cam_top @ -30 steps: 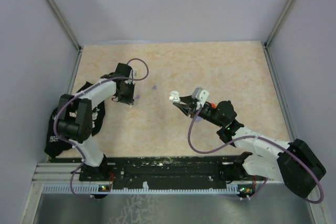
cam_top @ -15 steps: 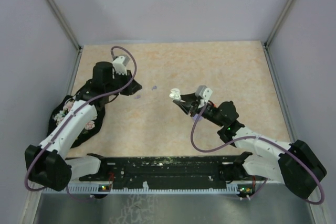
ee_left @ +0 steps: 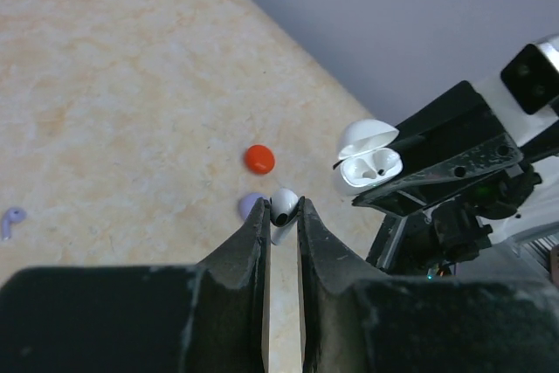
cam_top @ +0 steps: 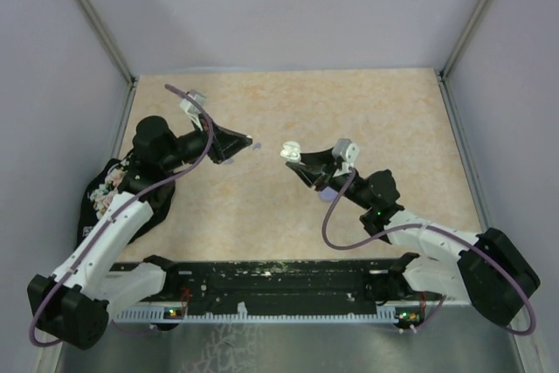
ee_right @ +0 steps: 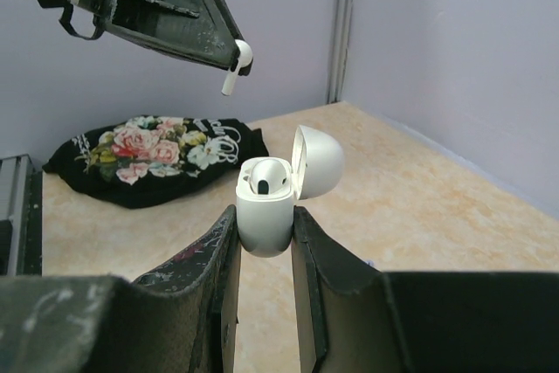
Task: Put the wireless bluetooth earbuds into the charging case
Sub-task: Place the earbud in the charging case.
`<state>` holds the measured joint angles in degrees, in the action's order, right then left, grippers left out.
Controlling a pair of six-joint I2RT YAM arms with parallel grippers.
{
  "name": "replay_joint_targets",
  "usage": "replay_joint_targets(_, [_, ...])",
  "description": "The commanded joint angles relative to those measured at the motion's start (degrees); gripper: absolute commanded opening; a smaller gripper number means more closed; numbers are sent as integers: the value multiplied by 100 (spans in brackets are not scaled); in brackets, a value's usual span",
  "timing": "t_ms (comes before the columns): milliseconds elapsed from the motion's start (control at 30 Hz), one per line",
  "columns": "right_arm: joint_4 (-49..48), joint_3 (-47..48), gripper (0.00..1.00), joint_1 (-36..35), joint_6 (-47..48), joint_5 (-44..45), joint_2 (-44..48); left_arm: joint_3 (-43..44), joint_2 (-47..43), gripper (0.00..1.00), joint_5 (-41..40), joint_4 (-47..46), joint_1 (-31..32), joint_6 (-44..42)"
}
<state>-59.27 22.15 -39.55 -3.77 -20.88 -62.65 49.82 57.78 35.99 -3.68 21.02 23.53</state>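
My left gripper point(ee_left: 281, 208) is shut on a white earbud point(ee_left: 285, 205), pinched at the fingertips with its stem pointing down. It hangs in the air left of centre point(cam_top: 247, 141). My right gripper point(ee_right: 265, 220) is shut on the white charging case point(ee_right: 265, 209), held upright with its lid open. One white earbud point(ee_right: 266, 176) sits in a slot of the case. The held earbud point(ee_right: 238, 65) is up and to the left of the case, apart from it. A lilac earbud point(ee_left: 12, 216) lies on the table.
A red disc-shaped case point(ee_left: 258, 158) and a lilac one point(ee_left: 251, 207) lie on the table below the grippers. A black floral pouch point(cam_top: 109, 194) sits at the left edge. Grey walls enclose the table on three sides.
The left arm has swung up from the left side of the table toward the centre, carrying the white earbud. The right gripper has risen slightly with the open case.
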Motion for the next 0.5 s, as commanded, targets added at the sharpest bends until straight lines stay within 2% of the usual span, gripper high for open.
replay_joint_targets(0, [-831, 250, 0, 33, -382, -82, -113, -136, -149, 10, 491, -1237, 153, 511])
replay_joint_targets(267, [-1717, 340, 0, -143, -783, 94, -536, -198, 33, 11, 511, -2412, 452, 1018])
replay_joint_targets(467, [-2055, 446, 0, -258, -838, 195, -656, -170, 118, 11, 464, -2666, 671, 1163])
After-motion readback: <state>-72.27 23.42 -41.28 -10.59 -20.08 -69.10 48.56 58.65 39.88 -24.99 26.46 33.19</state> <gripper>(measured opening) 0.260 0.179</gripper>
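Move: About 11 cm to the right of the left hand, which already holds a white earbud, the open charging case sits in the right hand, roughly 2 cm back and 4 cm lower. From the right hand, that earbud is some 12 cm left, 3 cm ahead and 4 cm higher. Far below on the table, from the left hand, are the lilac disc, about 1 cm back and 20 cm right, and the red disc, some 4 cm ahead and 25 cm right. Rising about 6 cm, the left hand carries its pinched earbud right and back as well, in over the side of the open case, while its wrist turns by nearly 20 degrees, partly clockwise. The right hand keeps its hold on the case and brings it up a couple of centimetres and slightly left to meet it, rolling its left side up some 10 degrees. Neither gripper opens. ##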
